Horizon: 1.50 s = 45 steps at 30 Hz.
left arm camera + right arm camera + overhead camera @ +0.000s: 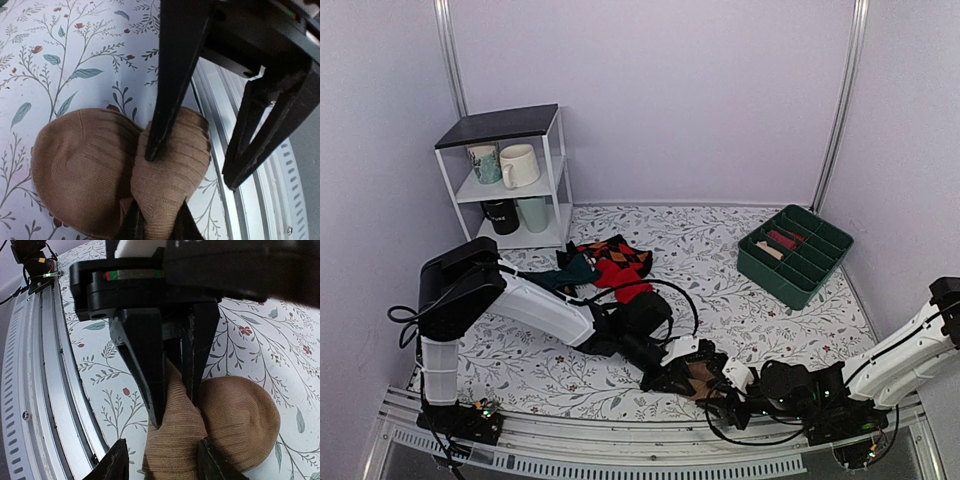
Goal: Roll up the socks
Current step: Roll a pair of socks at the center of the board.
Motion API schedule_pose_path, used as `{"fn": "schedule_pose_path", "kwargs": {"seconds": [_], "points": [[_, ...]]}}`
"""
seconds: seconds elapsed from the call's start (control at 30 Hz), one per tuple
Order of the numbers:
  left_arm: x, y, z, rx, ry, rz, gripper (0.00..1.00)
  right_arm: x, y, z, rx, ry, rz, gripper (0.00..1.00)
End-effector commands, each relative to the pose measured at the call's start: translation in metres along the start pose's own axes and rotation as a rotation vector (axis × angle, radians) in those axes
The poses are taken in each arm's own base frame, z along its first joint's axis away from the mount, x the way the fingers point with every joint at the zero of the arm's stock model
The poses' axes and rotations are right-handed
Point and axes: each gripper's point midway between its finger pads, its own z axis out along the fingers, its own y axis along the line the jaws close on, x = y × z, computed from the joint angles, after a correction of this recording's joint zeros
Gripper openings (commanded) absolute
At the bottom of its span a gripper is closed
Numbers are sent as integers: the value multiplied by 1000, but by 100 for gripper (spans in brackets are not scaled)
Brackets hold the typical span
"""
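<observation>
The tan-brown socks [701, 377] lie near the table's front edge as a rounded bundle [80, 170] with a ribbed fold [175, 170] sticking up beside it. My left gripper [157, 227] is shut on that fold, pinching the knit between its fingers. In the right wrist view it [175, 412] comes down from above onto the socks [240, 420]. My right gripper [161, 447] stands open astride the same fold: one finger touches the knit, the other is clear of it over the cloth. In the top view the left gripper [682, 370] and the right gripper [728, 386] meet tip to tip.
A pile of red, teal and argyle socks [605, 265] lies mid-table. A green compartment tray [795, 252] sits at the back right and a white shelf with mugs [510, 175] at the back left. The metal front rail [620, 440] runs just beside the socks.
</observation>
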Motion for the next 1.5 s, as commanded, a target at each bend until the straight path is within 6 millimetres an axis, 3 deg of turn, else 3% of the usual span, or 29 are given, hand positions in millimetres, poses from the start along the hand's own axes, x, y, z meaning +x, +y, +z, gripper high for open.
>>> {"fn": "schedule_pose_path", "kwargs": {"seconds": [0.0,0.2,0.43,0.53,0.57,0.6,0.63,0.77,0.83,0.93,1.2,1.47], "points": [[141,-16,8,11,413,-249,0,11,3,6,-13,47,59,46],[141,-16,8,10,415,-248,0,25,-2,12,20,102,67,42],[139,-13,7,-4,410,-237,0,55,-5,12,32,201,128,13],[127,-7,6,-40,381,-202,1,66,-5,11,29,237,165,6],[120,-3,4,-60,364,-184,12,69,-5,11,27,247,186,4],[112,0,3,-84,343,-161,32,72,-4,11,22,257,195,3],[102,5,0,-116,319,-136,37,75,-4,11,23,266,209,3],[45,19,-16,-253,164,0,39,88,-6,9,33,305,262,2],[11,18,-31,-303,56,83,43,96,-6,8,32,330,294,2],[-17,8,-50,-384,-58,223,49,103,-8,7,20,362,374,2],[-4,-30,-86,-451,-215,437,50,109,-1,-3,-56,429,560,2],[-13,-24,-75,-494,-246,572,54,112,3,-3,-101,483,597,2]]}}
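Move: The right hand's open fingers straddle the right part of the brown sock roll; the roll's middle lies about 3 cm to its left, 1 cm ahead and 2 cm below. The loose brown flap, not yet rolled, lies some 5 cm ahead, 2 cm left and 4 cm below that hand. The left hand still pinches the roll's left end, with the roll's middle about 3 cm to its right and 1 cm ahead; the red sock lies roughly 22 cm ahead and 13 cm left of it. Downward about 2 cm goes the right hand, its fingers closing on the roll's right part; it keeps that pinch and rolls its wrist some 30 degrees, top going over forward towards the flap. Once it has gripped, the left hand opens, lets go of the left end and backs off about 7 cm left and 4 cm up, its wrist rolling the opposite way. ##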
